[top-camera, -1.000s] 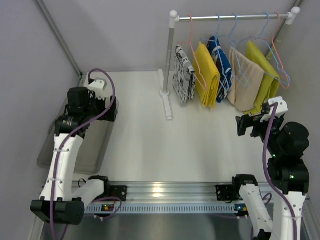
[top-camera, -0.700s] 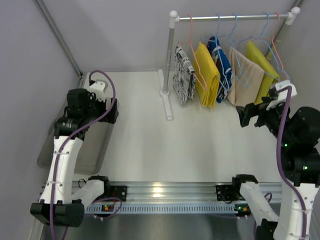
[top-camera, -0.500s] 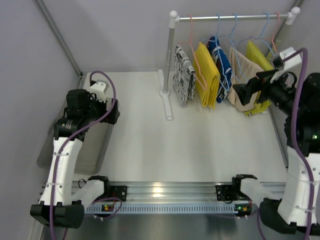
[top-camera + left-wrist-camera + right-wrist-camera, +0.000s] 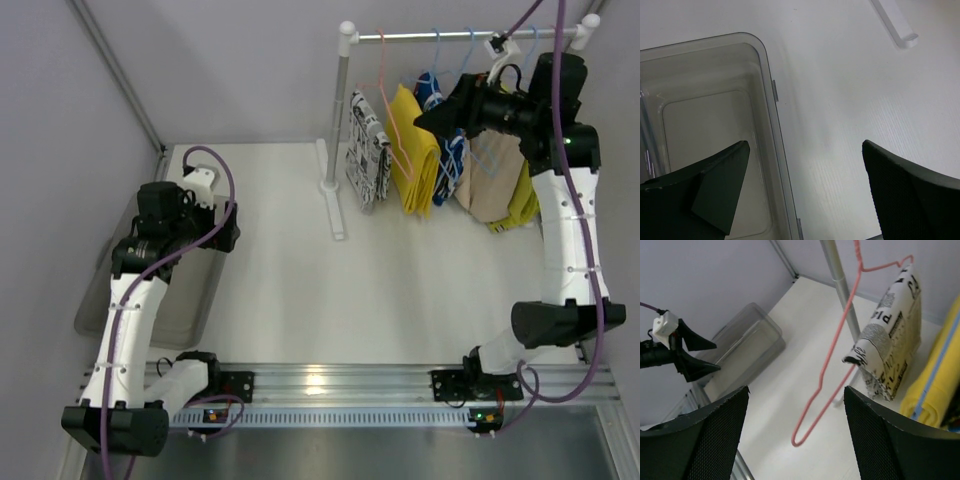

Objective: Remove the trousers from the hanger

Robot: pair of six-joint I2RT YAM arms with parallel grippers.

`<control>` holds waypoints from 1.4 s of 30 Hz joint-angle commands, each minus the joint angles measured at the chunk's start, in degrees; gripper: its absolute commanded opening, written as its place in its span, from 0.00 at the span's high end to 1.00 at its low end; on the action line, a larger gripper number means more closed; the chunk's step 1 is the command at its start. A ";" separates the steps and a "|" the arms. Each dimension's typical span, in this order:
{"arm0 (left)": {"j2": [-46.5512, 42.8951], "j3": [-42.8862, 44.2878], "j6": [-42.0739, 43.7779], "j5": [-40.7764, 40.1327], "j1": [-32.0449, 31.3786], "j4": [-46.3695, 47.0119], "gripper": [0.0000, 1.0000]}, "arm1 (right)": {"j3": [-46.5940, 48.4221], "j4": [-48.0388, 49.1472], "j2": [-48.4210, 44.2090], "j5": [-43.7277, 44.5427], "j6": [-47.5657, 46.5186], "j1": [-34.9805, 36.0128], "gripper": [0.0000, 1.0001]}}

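Three trousers hang on a rail: black-and-white print (image 4: 368,150), bright yellow (image 4: 415,150), and blue (image 4: 437,92), which is partly hidden behind my right gripper (image 4: 425,112). That gripper is raised to hanger height in front of the yellow and blue trousers, open and holding nothing. In the right wrist view, the right gripper (image 4: 796,395) frames a pink hanger (image 4: 835,365) that hangs free close in front of it. The print trousers (image 4: 890,340) and the yellow trousers (image 4: 940,385) lie to its right. My left gripper (image 4: 222,225) is open above the tray's edge, shown as left gripper (image 4: 805,150).
A clear plastic tray (image 4: 130,290) sits at the table's left edge; its rim (image 4: 774,125) runs under my left gripper. The rack's pole (image 4: 340,110) and foot (image 4: 330,205) stand left of the clothes. A beige cloth (image 4: 495,175) and an olive-yellow cloth (image 4: 522,200) hang further right.
My right arm rose from low at the table's right side and swung up and left to the rail, ending in front of the blue trousers. The left arm barely moved.
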 commanded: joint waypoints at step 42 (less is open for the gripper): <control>1.17 -1.57 -0.82 -0.18 -0.09 -0.01 0.01 | 11.58 14.74 26.92 0.58 15.98 12.67 0.85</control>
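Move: The pink hanger's near sloping arm, the spot the open right gripper goes for, lies about 11 cm ahead of it, 10 cm to its left and 9 cm lower. The black-and-white printed trousers hang some 20 cm ahead, 12 cm left and 20 cm below the right hand; the yellow trousers about 17 cm ahead, 3 cm left and equally low. From the left hand, that hanger arm is roughly 18 cm ahead, 30 cm to the right and 10 cm higher. Forward, left and down in a curving reach, the right hand first slips left, then swings out and sinks, ending about 11 cm farther out, 10 cm left and 9 cm lower at the pink hanger's near arm. Its fingers tip down some 15 degrees and draw from three-quarters open to nearly shut, with the hanger's arm between the tips. ##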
